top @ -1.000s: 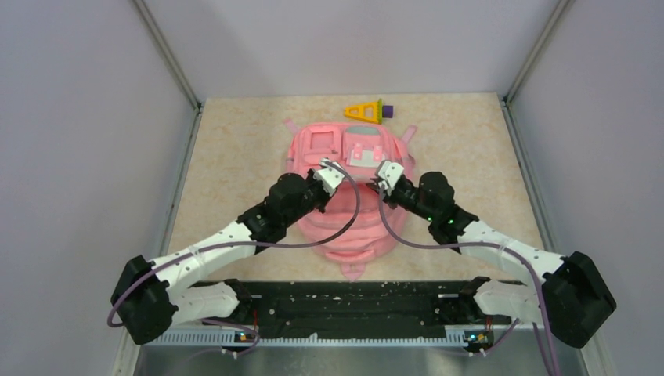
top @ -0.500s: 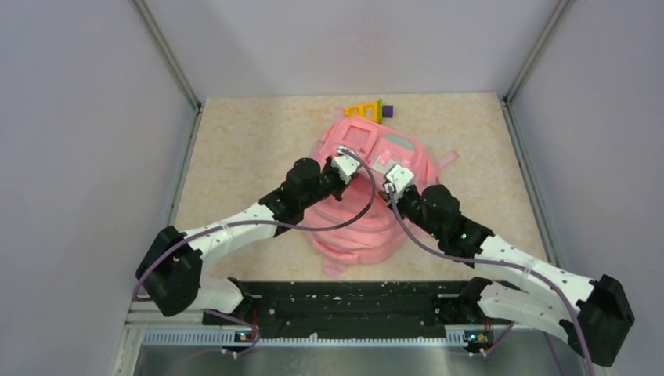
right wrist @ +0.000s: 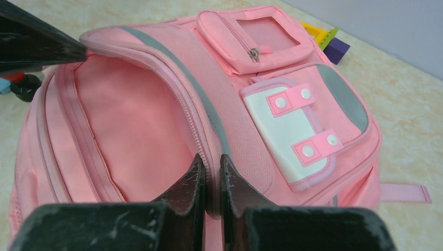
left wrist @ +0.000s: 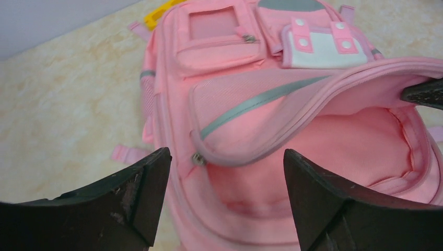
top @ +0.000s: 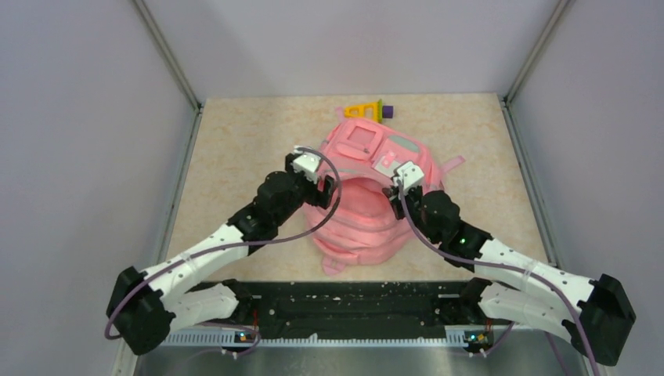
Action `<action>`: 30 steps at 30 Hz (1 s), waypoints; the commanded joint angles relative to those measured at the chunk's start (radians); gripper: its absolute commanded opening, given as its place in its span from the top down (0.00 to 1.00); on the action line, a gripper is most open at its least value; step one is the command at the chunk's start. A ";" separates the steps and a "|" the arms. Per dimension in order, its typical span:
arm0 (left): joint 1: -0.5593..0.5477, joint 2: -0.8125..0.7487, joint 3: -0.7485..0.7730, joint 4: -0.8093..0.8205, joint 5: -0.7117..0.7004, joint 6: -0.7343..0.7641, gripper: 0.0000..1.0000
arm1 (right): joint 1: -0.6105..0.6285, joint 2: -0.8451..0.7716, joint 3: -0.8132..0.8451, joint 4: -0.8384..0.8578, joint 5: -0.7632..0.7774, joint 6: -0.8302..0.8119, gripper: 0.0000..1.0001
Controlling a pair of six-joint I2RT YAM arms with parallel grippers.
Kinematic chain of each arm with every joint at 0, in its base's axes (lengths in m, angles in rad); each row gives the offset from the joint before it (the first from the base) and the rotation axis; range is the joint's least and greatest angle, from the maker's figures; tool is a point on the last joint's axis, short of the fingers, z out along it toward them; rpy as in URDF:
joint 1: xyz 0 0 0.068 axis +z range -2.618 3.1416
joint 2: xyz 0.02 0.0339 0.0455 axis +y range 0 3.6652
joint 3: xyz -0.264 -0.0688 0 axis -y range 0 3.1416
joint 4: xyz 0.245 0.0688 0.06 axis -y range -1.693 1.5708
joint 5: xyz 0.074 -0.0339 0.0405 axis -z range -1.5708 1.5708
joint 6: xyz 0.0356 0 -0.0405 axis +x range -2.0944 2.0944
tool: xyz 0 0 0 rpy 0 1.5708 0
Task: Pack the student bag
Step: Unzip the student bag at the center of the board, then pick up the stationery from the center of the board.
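The pink student bag (top: 356, 231) lies on the table with its main compartment gaping open. My right gripper (top: 398, 190) is shut on the zip rim of the opening's front flap and holds it up; in the right wrist view (right wrist: 211, 170) the rim sits pinched between the two fingers. My left gripper (top: 322, 182) is open and empty at the left side of the opening. In the left wrist view (left wrist: 227, 164) its fingers frame the bag (left wrist: 313, 141) and a zip pull (left wrist: 197, 158). The white patch (right wrist: 284, 133) faces up on the front.
A yellow and purple toy (top: 366, 110) lies behind the bag near the back wall; it also shows in the right wrist view (right wrist: 326, 39). Grey walls close the table on three sides. A pink strap (top: 452, 163) sticks out to the right.
My left gripper has let go of the bag's rim, opened and drawn back to the left. The bag was shifted right and away earlier; the right gripper keeps its hold.
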 commanded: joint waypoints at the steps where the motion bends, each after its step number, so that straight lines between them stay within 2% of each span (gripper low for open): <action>1: 0.032 -0.157 -0.028 -0.262 -0.196 -0.227 0.16 | 0.005 -0.036 0.014 0.157 0.095 0.057 1.00; 5: 0.132 -0.207 -0.050 -0.482 -0.271 -0.402 0.16 | 0.005 -0.029 0.020 0.147 0.107 0.058 1.00; 9: 0.201 -0.253 -0.107 -0.609 -0.335 -0.550 0.16 | 0.005 -0.028 0.011 0.148 0.107 0.070 1.00; 15: 0.248 -0.295 -0.166 -0.636 -0.436 -0.609 0.17 | 0.005 -0.014 0.008 0.155 0.088 0.072 1.00; 18: 0.283 -0.280 -0.185 -0.621 -0.404 -0.602 0.21 | 0.006 -0.007 0.006 0.159 0.083 0.072 1.00; 21: 0.336 -0.245 -0.190 -0.588 -0.326 -0.587 0.30 | 0.006 -0.004 0.005 0.159 0.080 0.102 1.00; 25: 0.380 -0.202 -0.169 -0.559 -0.301 -0.558 0.39 | 0.005 -0.005 0.005 0.158 0.075 0.104 1.00; 30: 0.403 -0.181 -0.183 -0.511 -0.228 -0.577 0.39 | 0.005 -0.001 0.002 0.157 0.082 0.105 1.00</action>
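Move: The red-capped stamp stands about 18 cm to the left of the left hand, some 5 cm back and 19 cm below. The stapler lies about 5 cm left of the stamp and 4 cm farther out, the blue tube some 7 cm left of it and 2 cm nearer. The open pink bag's middle is roughly 17 cm right of the left hand and 4 cm ahead. From the right hand the stamp is about 38 cm left, 3 cm back and 18 cm below. The left hand, already open, leaves the bag's opening and sweeps left about 20 cm, soon sinking some 13 cm and drawing back a little on the way towards the stamp, while it swings counter-clockwise about 50 degrees, tips its fingers steeply down and narrows them from wide open to about the stamp's width plus a small margin, still short of touching. The right hand stays put with its fingers shut, still pinching the edge of the bag's flap and keeping it raised. ##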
